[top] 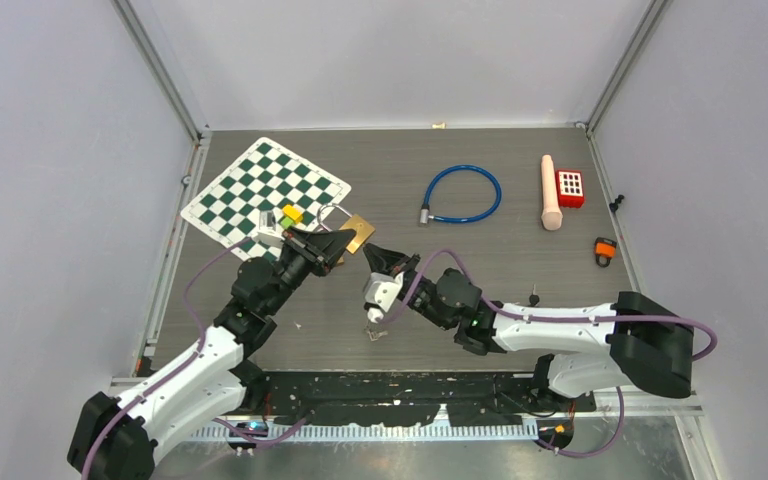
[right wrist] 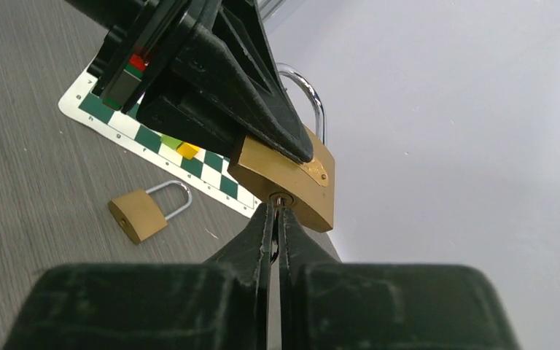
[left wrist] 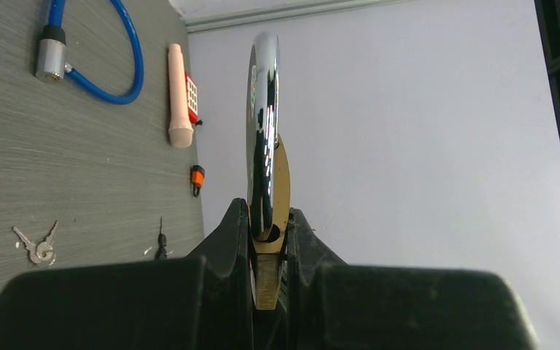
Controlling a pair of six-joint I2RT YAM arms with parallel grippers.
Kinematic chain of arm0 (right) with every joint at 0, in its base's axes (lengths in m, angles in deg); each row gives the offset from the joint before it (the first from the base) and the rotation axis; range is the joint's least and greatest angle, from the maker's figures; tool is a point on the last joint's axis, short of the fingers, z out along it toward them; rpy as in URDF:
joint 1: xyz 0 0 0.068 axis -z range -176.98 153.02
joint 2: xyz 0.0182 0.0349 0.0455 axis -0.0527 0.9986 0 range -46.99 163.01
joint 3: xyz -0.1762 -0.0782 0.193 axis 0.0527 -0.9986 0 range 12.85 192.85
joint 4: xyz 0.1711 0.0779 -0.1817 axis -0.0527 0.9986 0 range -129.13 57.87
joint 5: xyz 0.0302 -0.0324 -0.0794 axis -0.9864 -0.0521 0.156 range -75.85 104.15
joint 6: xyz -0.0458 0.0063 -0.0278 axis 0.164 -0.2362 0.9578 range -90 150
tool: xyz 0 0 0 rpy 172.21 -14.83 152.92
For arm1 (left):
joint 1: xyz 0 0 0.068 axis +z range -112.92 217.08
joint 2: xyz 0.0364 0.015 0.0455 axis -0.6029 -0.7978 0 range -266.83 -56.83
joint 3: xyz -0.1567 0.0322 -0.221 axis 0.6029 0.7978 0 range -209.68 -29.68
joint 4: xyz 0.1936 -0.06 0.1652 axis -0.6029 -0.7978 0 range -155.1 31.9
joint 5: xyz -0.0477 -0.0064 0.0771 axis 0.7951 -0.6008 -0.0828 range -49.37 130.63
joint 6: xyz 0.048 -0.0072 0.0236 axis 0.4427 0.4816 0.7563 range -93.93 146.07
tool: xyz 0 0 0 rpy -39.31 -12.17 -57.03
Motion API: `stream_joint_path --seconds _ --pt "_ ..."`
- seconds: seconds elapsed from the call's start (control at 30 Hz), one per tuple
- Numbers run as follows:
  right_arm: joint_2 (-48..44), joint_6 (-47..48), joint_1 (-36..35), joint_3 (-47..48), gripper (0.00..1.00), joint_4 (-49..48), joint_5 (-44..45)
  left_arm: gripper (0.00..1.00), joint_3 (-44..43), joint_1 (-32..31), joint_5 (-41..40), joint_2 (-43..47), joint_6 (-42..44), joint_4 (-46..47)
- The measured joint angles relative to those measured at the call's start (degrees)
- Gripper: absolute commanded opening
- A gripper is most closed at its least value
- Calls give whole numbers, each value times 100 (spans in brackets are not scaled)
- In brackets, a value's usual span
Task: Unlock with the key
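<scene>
My left gripper (top: pixel 335 243) is shut on a brass padlock (top: pixel 359 232) and holds it above the table, its chrome shackle (left wrist: pixel 262 109) pointing away from me in the left wrist view. My right gripper (top: pixel 372 253) is shut on a key. Its fingertips sit right at the keyhole on the padlock's bottom face (right wrist: pixel 292 179). Only a sliver of the key (right wrist: pixel 280 200) shows, entering the keyhole; the rest is hidden between the fingers (right wrist: pixel 259 233).
A second brass padlock (right wrist: pixel 137 215) lies on the table near the chessboard (top: pixel 260 185). A pair of silver keys (top: pixel 374 333) and a black key (top: pixel 533 297) lie near the front. A blue cable lock (top: pixel 462 194), peach cylinder (top: pixel 551 192), red keypad block (top: pixel 570 187) and orange lock (top: pixel 605 250) lie at back right.
</scene>
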Motion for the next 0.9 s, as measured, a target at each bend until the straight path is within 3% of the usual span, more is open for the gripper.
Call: stream_joint_path --seconds 0.1,0.13,0.3,0.37,0.43,0.57,0.7,0.9 --pt "0 -376 -2 20 6 -68 83 0 0 0 2 -22 13 79" --pt "0 -505 0 31 10 -81 98 0 0 0 2 -37 22 131" --pt "-33 -1580 4 57 36 -229 225 0 2 0 15 -87 131 363" --pt "-144 -2096 13 57 55 -234 243 0 9 -2 59 -98 188 455" --pt "-372 -2697 72 22 64 -125 225 0 13 -9 151 -107 264 612" --pt "-1045 -4194 505 -140 71 155 -33 0 74 -26 319 -195 317 1102" --pt "-1532 -6072 1401 -485 74 11 -518 0 136 -26 511 -393 323 1491" --pt "-1040 -8306 1982 -739 79 -811 -1300 0 136 -37 721 -514 328 1749"
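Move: The key's bow is already pinched at the right hand point, its blade in the keyway of the padlock, whose middle lies about 3 cm ahead and 3 cm left at nearly the same height. From the left hand, which still grips that padlock, the key is about 3 cm back and 4 cm right. About level with the right hand and some 9 cm to its left lies a second padlock, roughly 20 cm below; a pair of loose keys lies about 9 cm back and 12 cm right, also on the table. The key is let go: the right hand starts rolling about its own finger line, clockwise seen along the fingers, spreads its fingers wide, and backs off right and upward about 6 cm, sinking a little at the end; the roll reaches some 80 degrees. The left hand keeps its grip on the padlock, lifting it about 3 cm with a slight drift back and right while tipping upward. ##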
